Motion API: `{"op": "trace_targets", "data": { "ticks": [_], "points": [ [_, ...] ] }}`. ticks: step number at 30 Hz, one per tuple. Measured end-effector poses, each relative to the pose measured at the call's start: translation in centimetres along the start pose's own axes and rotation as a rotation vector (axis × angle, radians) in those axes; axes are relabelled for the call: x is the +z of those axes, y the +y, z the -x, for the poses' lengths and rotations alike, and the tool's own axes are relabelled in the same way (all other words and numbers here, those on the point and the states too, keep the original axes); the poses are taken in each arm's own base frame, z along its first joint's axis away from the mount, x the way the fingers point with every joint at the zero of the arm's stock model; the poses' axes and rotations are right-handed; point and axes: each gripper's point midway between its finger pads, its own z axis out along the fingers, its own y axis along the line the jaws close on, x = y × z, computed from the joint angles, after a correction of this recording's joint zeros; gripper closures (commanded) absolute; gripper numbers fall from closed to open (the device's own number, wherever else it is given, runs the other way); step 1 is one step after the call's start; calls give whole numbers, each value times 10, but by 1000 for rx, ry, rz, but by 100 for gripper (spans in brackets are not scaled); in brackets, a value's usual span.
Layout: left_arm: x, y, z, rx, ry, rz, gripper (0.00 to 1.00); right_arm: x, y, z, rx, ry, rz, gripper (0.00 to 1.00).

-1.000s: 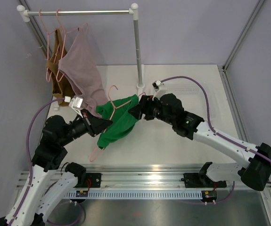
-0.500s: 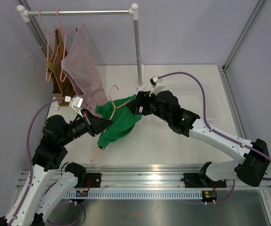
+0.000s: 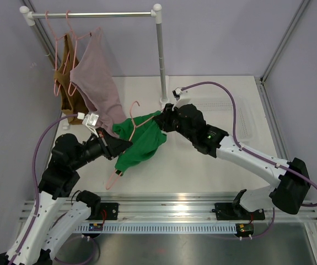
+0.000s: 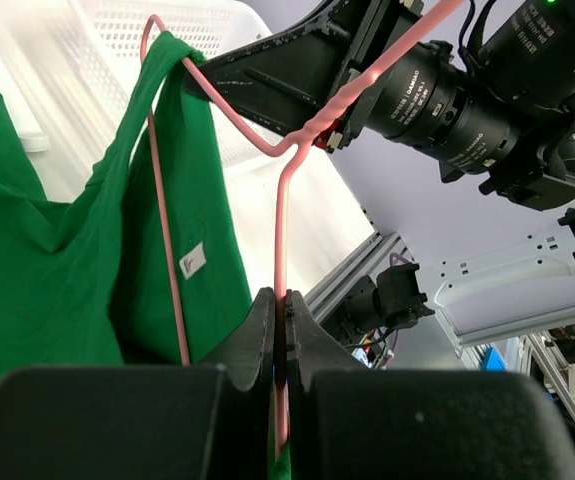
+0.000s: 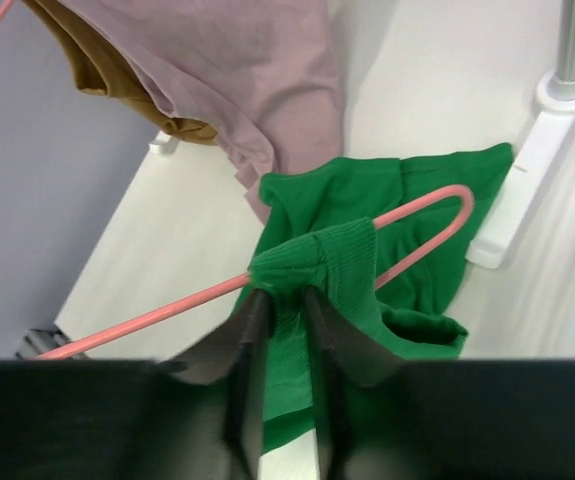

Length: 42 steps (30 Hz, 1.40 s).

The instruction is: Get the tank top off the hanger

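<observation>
A green tank top point(image 3: 141, 144) hangs on a pink wire hanger point(image 3: 114, 175), held low over the table. My left gripper point(image 3: 126, 144) is shut on the hanger's wire point(image 4: 279, 220), which runs straight up from between its jaws point(image 4: 280, 300). At the hanger's far shoulder, my right gripper point(image 3: 161, 120) has its jaws closing around the green strap point(image 5: 337, 255), with bunched fabric between them point(image 5: 285, 295). The pink wire point(image 5: 147, 318) passes just beyond its fingertips. The tank top's body point(image 4: 67, 260) drapes below the hanger.
A clothes rack rail point(image 3: 92, 15) at the back left carries a mauve top point(image 3: 95, 77) and a brown garment point(image 3: 64, 77) on pink hangers. Its upright post point(image 3: 160, 55) stands right behind my right gripper. A white basket point(image 3: 232, 116) lies at the right.
My right arm has moved slightly toward the back at the hanger's shoulder and its jaws are closing on the green strap. The left gripper and hanger have stayed put.
</observation>
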Motion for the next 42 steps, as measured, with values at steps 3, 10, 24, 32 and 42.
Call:
{"op": "trace_targets", "data": {
  "ticks": [3, 10, 24, 32, 42],
  "points": [
    [0, 1, -2, 4, 6, 5, 100, 0, -7, 1, -25, -7, -30, 100],
    [-4, 5, -5, 42, 34, 30, 100, -1, -24, 1, -74, -9, -114, 100],
    [-39, -29, 14, 216, 20, 13, 100, -3, -83, 22, -76, 3, -224, 100],
    [-48, -60, 43, 274, -174, -106, 100, -47, -35, 13, -19, 33, 81, 100],
    [-30, -86, 124, 437, -542, -219, 100, -151, 52, 19, 2, 99, 584, 100]
  ]
}}
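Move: The tank top's strap, still round the hanger's shoulder, lies right between the half-closed right fingers; from the left hand, which already grips the hanger, it is about 11 cm ahead, 12 cm to the right and 3 cm lower. From the right hand, the hanger's fork lies some 10 cm left and 5 cm back, the tank top's body about 8 cm left, 2 cm back and 9 cm below, the rack foot roughly 20 cm ahead, 1 cm right and 24 cm below. Right fingers shut on the strap and pull right, then back about 18 cm, while left lifts the hanger 15 cm. ##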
